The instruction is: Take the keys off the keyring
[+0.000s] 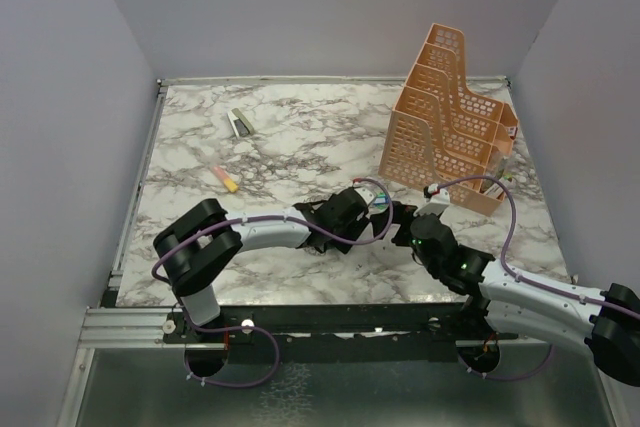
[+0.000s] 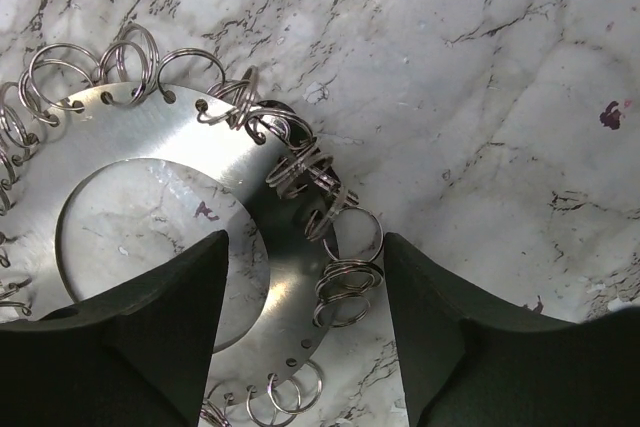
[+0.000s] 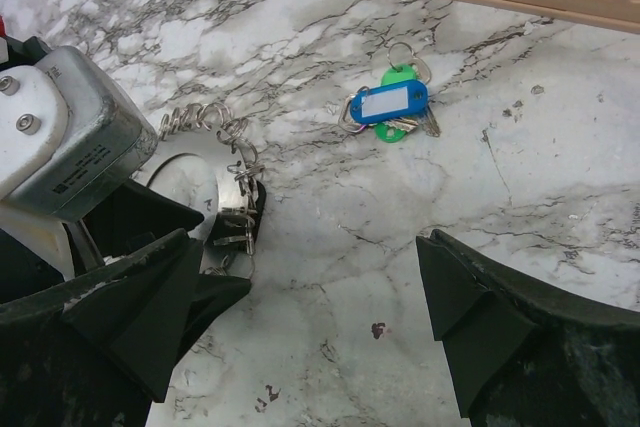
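Observation:
The keyring point(image 2: 180, 137) is a flat silvery metal ring lying on the marble table, with small holes along its rim. Small silvery wire loops are hung through those holes; more of them point(image 3: 205, 117) show in the right wrist view. My left gripper point(image 2: 305, 282) is open and straddles the ring's right rim, one finger over the centre hole and one outside the loops, touching neither. In the top view it point(image 1: 350, 215) hides the ring. Just to its right, my right gripper point(image 3: 310, 287) stands wide open over bare table.
A small bunch of keys with a blue tag and a green tag point(image 3: 390, 105) lies beyond the right gripper, near the orange file rack point(image 1: 450, 127). Farther left lie a yellow-pink marker point(image 1: 225, 179) and a small grey-green object point(image 1: 239, 122). Grey walls enclose the table.

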`<state>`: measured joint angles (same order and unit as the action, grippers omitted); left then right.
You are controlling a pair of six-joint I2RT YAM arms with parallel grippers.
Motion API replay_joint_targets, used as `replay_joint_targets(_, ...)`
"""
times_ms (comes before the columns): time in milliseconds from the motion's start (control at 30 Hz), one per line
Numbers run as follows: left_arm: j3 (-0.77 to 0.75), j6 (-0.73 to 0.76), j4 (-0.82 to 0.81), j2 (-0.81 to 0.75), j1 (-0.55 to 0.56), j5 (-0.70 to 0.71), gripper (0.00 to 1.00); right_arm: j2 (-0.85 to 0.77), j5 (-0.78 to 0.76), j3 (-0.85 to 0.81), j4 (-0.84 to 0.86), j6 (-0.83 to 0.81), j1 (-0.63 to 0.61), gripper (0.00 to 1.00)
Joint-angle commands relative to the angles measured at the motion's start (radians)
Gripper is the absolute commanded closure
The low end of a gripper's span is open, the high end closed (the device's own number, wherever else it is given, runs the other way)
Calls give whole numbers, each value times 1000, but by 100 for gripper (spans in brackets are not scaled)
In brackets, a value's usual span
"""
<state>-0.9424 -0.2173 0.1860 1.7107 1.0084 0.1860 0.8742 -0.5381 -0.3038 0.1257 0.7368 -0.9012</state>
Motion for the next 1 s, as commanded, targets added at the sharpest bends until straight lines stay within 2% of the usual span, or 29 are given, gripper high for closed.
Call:
replay_joint_targets(0,-11,14,63,22,20,-38,35,1,-24,3,6,10,1,0)
replay_joint_targets(167,7,19,85,13,21,-27,38,3,-14,5,13,8,2,0)
replay_joint_targets(267,18,24,73,2,19,-41,51,7,4,4,24,-1,3,0)
replay_joint_targets(500,78,23,0,-71,-2,-72,65,19,66,-9,39,-20,7,0)
replay_joint_targets(700,175,-4,-115,-171,-58,-153,71,40,181,-6,69,-3,52,0)
replay_joint_targets(967,228,-24,-165,-268,-106,-223,75,90,371,-1,172,55,127,0)
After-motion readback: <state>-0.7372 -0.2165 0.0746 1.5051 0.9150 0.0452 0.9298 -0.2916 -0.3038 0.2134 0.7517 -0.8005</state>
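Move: Just ahead and left of the left hand lies the middle of the metal ring plate, some 3 cm forward, 4 cm left and 1 cm down, its ring-strung right rim already between the open fingers. A black key piece pokes from under that rim, about 3 cm ahead and 2 cm right of the hand; the blue-tagged keys lie roughly 10 cm ahead and 8 cm right. From the right hand the plate is about 2 cm ahead, 15 cm left and 9 cm down. Closing to about half their starting gap, the left fingers pinch the plate's right rim with its small rings while the hand eases back about 1 cm, then carry it left, away from the blue-tagged keys, some 3 cm and 1.5 cm up, the hand's left side dipping about 10 degrees. The right hand, wide open and empty, drifts 2 cm left towards the plate, turning slightly counter-clockwise. ##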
